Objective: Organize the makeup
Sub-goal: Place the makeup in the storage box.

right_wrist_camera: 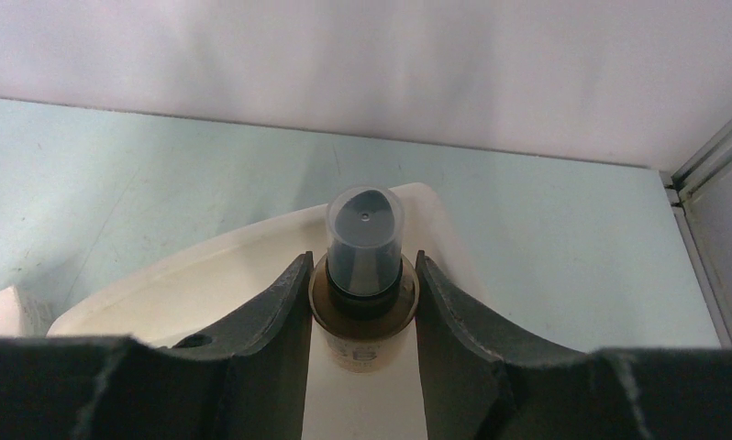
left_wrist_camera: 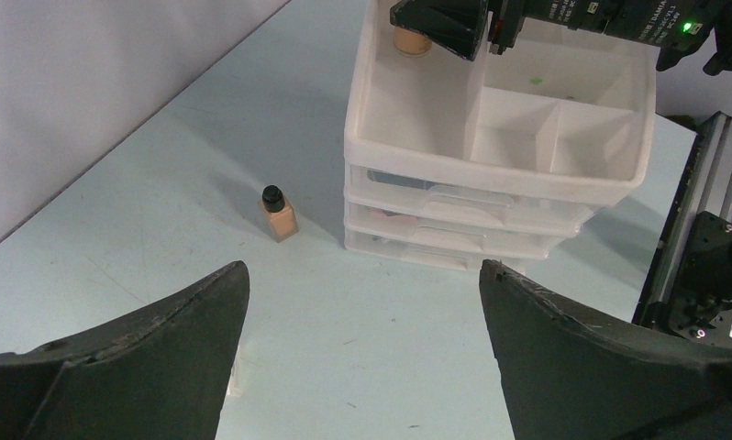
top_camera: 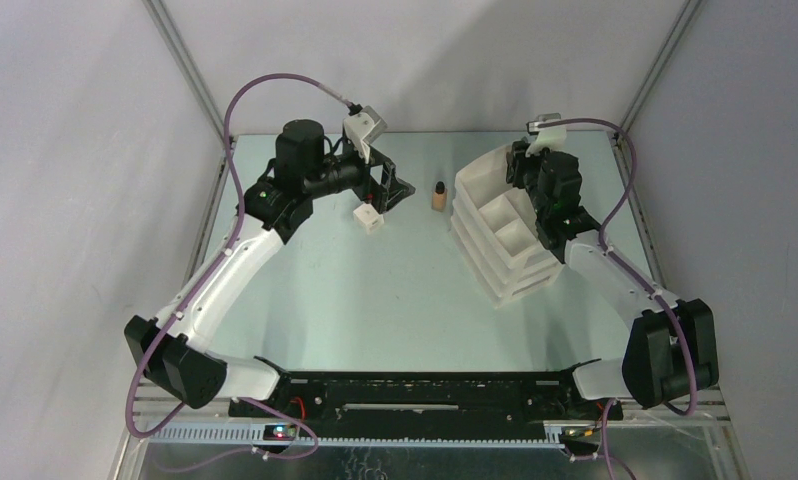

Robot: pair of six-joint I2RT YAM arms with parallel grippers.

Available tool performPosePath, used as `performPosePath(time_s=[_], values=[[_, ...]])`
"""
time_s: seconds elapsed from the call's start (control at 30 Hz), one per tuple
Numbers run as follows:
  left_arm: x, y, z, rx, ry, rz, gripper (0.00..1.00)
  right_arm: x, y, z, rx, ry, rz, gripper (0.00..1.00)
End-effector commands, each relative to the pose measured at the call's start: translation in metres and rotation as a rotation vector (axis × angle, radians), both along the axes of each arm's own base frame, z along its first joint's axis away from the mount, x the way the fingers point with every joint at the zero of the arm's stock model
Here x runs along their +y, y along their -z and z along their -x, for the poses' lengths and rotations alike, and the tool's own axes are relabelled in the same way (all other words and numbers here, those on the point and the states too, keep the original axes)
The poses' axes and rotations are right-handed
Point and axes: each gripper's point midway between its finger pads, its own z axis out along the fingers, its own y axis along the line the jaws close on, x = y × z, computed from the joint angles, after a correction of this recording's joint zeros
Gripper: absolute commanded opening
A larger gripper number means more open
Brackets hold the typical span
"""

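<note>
A beige bottle with a black cap [top_camera: 439, 196] stands upright on the table, left of the white drawer organizer [top_camera: 503, 250]; it also shows in the left wrist view [left_wrist_camera: 279, 214]. My left gripper [top_camera: 393, 190] is open and empty [left_wrist_camera: 362, 275], above the table, left of that bottle. A small white box [top_camera: 368, 218] lies just below it. My right gripper [top_camera: 530, 165] is shut on a second beige bottle [right_wrist_camera: 364, 353] with a dark pump under a clear cap. It holds the bottle upright over the organizer's back top compartment [left_wrist_camera: 412, 41].
The organizer's top tray [left_wrist_camera: 514, 137] has several open compartments. Its translucent drawers [left_wrist_camera: 454, 225] show flat items inside. Walls and frame posts enclose the table at the back and sides. The white box edge shows in the right wrist view [right_wrist_camera: 5, 312].
</note>
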Motion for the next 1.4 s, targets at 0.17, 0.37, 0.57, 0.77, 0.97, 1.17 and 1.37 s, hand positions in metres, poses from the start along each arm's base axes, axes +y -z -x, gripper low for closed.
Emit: performPosePath(time_s=[0.17,0.37,0.57,0.77,0.97,1.17,1.37], values=[[0.006,-0.005,0.002,-0.042,-0.007,0.002,1.00,0.002,-0.023,-0.001,-0.104,-0.009,-0.002,0.14],[0.007,-0.006,0.002,-0.047,-0.012,0.002,1.00,0.002,-0.024,0.002,-0.100,-0.013,0.016,0.30],[0.008,-0.007,0.003,-0.051,-0.016,0.002,1.00,0.001,-0.025,0.004,-0.097,-0.014,0.017,0.42],[0.010,-0.009,0.004,-0.062,-0.023,-0.001,1.00,0.000,-0.029,0.006,-0.103,-0.015,0.013,0.49],[0.010,-0.005,0.005,-0.069,-0.007,-0.021,1.00,-0.001,-0.034,0.009,-0.113,-0.014,0.010,0.60],[0.013,0.002,-0.009,-0.062,-0.058,-0.036,1.00,-0.002,-0.048,0.016,-0.145,-0.018,0.005,0.68],[0.002,0.022,-0.044,-0.033,-0.082,-0.083,1.00,0.000,-0.077,0.030,-0.183,-0.055,-0.004,0.75]])
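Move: The right hand still grips the clear-capped foundation bottle, which is already down in the storage box's top tray, at the right end of the far compartment, with that compartment's floor some 5 cm below the hand. Another foundation bottle stands on the table about 15 cm to this hand's left, 4 cm farther out and 20 cm lower. From the left hand, the gripped bottle lies roughly 11 cm ahead, 25 cm right and 8 cm lower. The right hand first holds almost still with the foundation bottle in the tray's far compartment, then opens its fingers from about half to three-quarters, lets go on both sides, and draws up about 3.5 cm and back some 1.5 cm, its fingertips tilting up about 5 degrees. As the right hand leaves, the wide-open left hand begins to ease forward and down, about 1.5 cm, towards the foundation bottle still on the table. ##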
